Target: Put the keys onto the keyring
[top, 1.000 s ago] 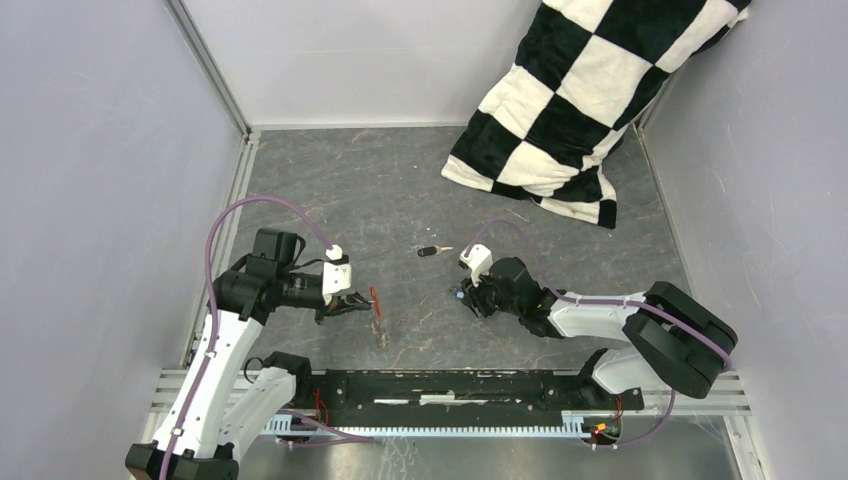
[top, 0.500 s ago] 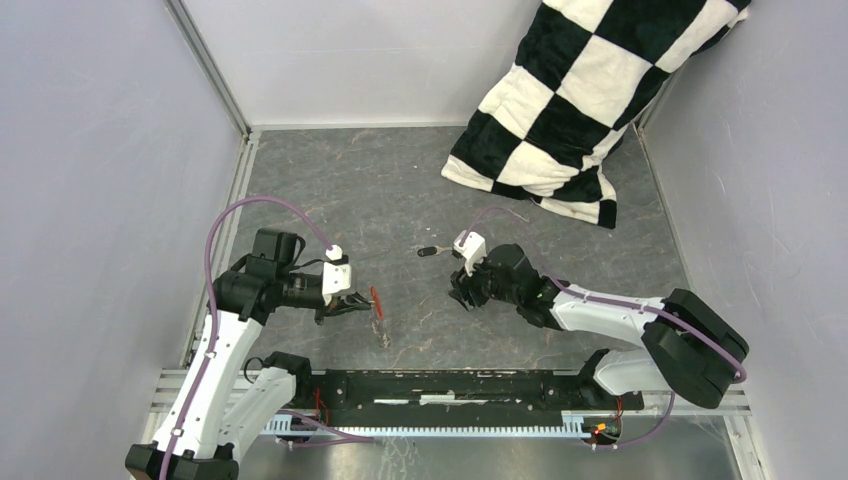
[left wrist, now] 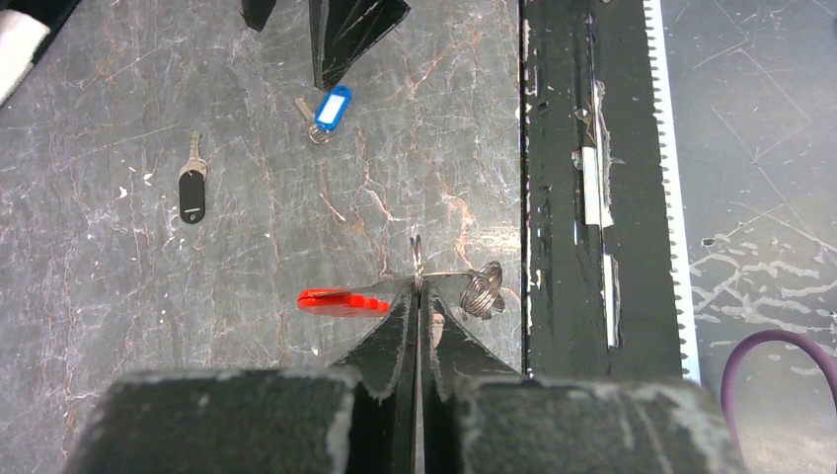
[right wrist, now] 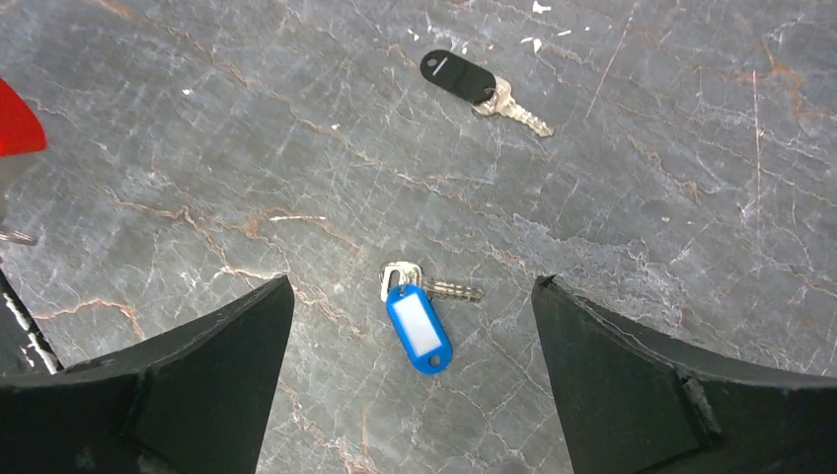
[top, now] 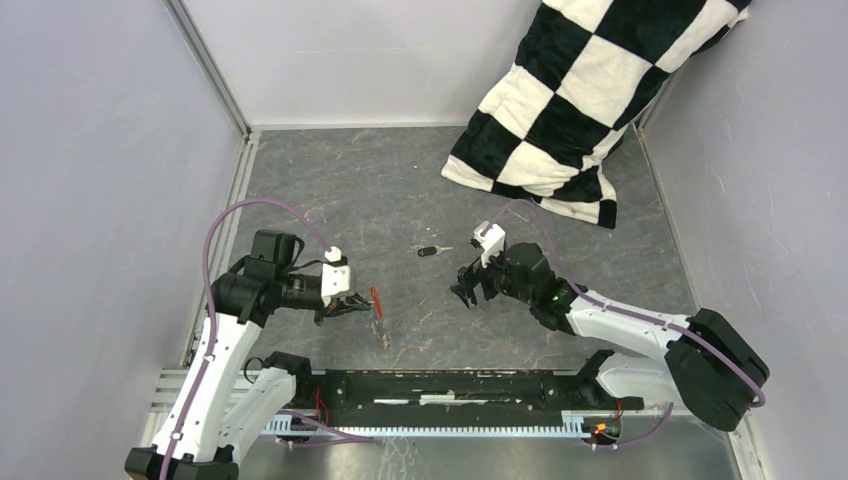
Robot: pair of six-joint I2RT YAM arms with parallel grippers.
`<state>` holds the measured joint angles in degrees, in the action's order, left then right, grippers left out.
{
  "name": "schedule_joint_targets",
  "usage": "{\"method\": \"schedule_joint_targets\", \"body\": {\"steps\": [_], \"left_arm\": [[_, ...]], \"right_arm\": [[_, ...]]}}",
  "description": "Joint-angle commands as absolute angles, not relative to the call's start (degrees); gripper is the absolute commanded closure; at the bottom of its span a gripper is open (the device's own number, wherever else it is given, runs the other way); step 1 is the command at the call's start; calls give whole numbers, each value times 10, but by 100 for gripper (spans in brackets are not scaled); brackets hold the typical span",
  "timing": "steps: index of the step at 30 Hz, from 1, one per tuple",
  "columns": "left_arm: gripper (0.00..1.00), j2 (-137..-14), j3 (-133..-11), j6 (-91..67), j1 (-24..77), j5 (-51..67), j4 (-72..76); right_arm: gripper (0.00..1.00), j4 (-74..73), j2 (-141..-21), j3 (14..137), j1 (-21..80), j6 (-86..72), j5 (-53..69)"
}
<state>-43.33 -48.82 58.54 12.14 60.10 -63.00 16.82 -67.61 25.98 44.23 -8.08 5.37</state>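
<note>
My left gripper [left wrist: 418, 292] is shut on the keyring's thin grey loop [left wrist: 418, 265]. Its red tag [left wrist: 341, 299] sticks out to the left and a coiled ring [left wrist: 482, 289] hangs to the right. From above, the left gripper [top: 352, 303] holds the red tag [top: 376, 298] high over the table. The blue-tagged key [right wrist: 418, 331] lies flat on the table, between the wide open fingers of my right gripper [right wrist: 413, 286] and apart from both. That blue key [left wrist: 332, 107] also shows below the right fingers [left wrist: 350, 30]. The black-headed key [right wrist: 456, 74] lies farther off, alone [top: 428, 251].
A black-and-white checkered pillow [top: 590, 100] leans in the back right corner. A black rail [top: 460, 385] runs along the near edge between the arm bases. Grey walls close in the left, back and right sides.
The right gripper's jaws have spread wide and its wrist has risen a little. The left arm and the keyring have stayed put.
</note>
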Motion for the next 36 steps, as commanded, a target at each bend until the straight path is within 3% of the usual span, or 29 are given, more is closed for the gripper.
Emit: {"method": "schedule_joint_targets", "body": {"steps": [1,3,11,36], "left_arm": [[98,-433,-516,608,124,623,-632],[98,-435,-518,606,124,624,-632],[98,-427,-516,605,123,619,-632],[98,-430,-521,619,123,612,-641]], "right_arm": [[2,158,-693,290,443,-67,65],[3,170,-706,282,443,-49,72],[37,185,-805,325,440,30,172],[38,235,-873,300,436,54,118]]}}
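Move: The key with the blue tag lies almost under the right hand, about 9 cm below, 1 cm back and 1 cm left. The black-tagged key is some 8 cm ahead and 6 cm left of that hand, 10 cm down. The keyring in the left gripper is roughly 16 cm left, 9 cm back and 10 cm higher. From the left hand, the blue-tagged key lies about 8 cm ahead, 15 cm right and 19 cm down. Down about 7 cm goes the right hand onto the blue-tagged key, first quickly with a 2–3 cm shift to the left, then more slowly while easing forward. It turns some 15 degrees counter-clockwise as the wide-open fingers narrow to roughly 60 percent, the tips coming down on either side of the ring and key. The left hand keeps the keyring still. ##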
